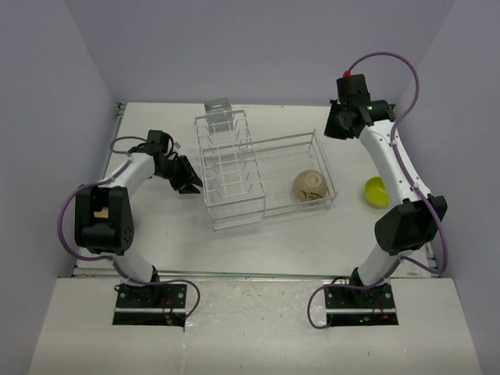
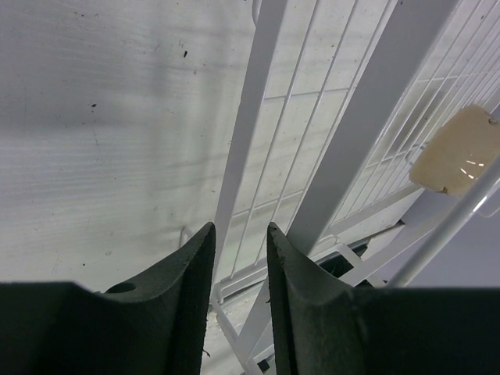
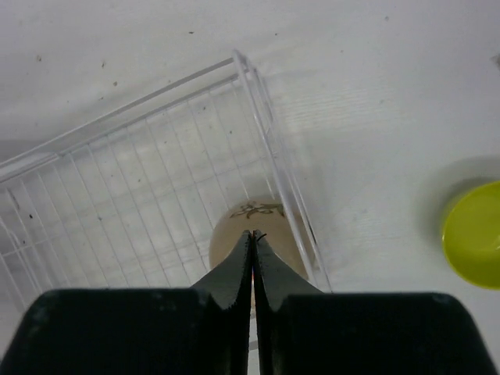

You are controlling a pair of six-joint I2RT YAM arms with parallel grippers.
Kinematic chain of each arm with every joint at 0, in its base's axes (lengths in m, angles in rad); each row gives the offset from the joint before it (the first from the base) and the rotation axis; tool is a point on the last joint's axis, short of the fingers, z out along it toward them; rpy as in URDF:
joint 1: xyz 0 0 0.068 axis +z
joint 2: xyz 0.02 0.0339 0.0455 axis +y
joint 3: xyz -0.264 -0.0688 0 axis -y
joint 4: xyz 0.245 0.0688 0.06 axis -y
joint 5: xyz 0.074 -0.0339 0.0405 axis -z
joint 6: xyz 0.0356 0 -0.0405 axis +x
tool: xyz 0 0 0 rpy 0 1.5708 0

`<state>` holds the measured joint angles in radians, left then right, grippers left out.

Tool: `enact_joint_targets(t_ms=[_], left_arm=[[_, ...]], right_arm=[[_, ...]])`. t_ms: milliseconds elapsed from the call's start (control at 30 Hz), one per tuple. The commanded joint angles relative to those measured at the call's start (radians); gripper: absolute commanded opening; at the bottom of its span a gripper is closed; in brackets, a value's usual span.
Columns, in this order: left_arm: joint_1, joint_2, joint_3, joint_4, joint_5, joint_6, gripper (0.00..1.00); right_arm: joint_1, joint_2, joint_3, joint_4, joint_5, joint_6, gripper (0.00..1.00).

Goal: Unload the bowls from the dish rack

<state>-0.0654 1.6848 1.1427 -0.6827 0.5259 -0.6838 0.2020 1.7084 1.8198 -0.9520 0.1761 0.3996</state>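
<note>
The white wire dish rack (image 1: pixel 234 168) stands mid-table. A beige bowl with a dark pattern (image 1: pixel 308 186) lies in its basket section on the right. A yellow-green bowl (image 1: pixel 376 191) sits on the table right of the rack. My left gripper (image 1: pixel 191 183) is low at the rack's left side, jaws a little apart and empty, with a rack bar (image 2: pixel 248 125) just ahead of the gap (image 2: pixel 241 228). The beige bowl (image 2: pixel 457 148) shows through the wires. My right gripper (image 1: pixel 339 125) is shut and empty (image 3: pixel 252 233), high above the beige bowl (image 3: pixel 269 215) and the rack's rim (image 3: pixel 273 160).
The yellow-green bowl (image 3: pixel 476 234) lies close to the right arm's forearm. A small grey holder (image 1: pixel 219 105) sits at the rack's far end. Purple walls close in the table on three sides.
</note>
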Motion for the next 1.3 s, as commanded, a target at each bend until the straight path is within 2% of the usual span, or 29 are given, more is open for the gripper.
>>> enact_joint_targets(t_ms=[0, 167, 367, 733, 1000, 1267], left_arm=[[-0.004, -0.023, 0.037, 0.029, 0.1, 0.001, 0.33], [-0.004, -0.03, 0.031, 0.029, 0.103, 0.001, 0.26], [-0.004, -0.031, 0.017, 0.031, 0.105, 0.003, 0.11], [-0.004, -0.037, 0.015, 0.025, 0.105, 0.004, 0.09], [-0.004, -0.03, 0.012, 0.029, 0.108, 0.004, 0.04], [-0.004, -0.014, 0.018, 0.032, 0.118, 0.003, 0.01]], right_arm=[[0.002, 0.017, -0.014, -0.063, -0.122, -0.022, 0.0], [0.028, -0.027, -0.206, 0.027, -0.171, -0.011, 0.0], [0.069, -0.036, -0.293, 0.042, -0.205, -0.012, 0.0], [0.093, -0.021, -0.404, 0.097, -0.222, 0.012, 0.0], [0.171, 0.057, -0.402, 0.116, -0.243, 0.013, 0.0], [0.267, 0.18, -0.271, 0.119, -0.335, 0.045, 0.0]])
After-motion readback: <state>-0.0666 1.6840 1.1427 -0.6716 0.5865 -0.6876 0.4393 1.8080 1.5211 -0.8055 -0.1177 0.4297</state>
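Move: From the right hand, the brown bowl, upside down in the dish rack, lies about 9 cm back, 5 cm to the left and some 19 cm below. The middle of the rack's right rail runs almost under this hand, 1 cm left and 17 cm down; the yellow bowl, on the table, is 11 cm back, 17 cm right and 21 cm down. From the left hand the brown bowl is about 37 cm right, 1 cm ahead and 2 cm lower. Bring the shut right fingers down about 13 cm, back and a little left onto the brown bowl's upturned base, tipping them nearer to straight down. Then, holding that height, sweep left some 8 cm with the fingertips inside the foot ring, pushing the bowl along as the hand turns counter-clockwise. Meanwhile shut the left gripper almost in place beside the rack's left edge. ##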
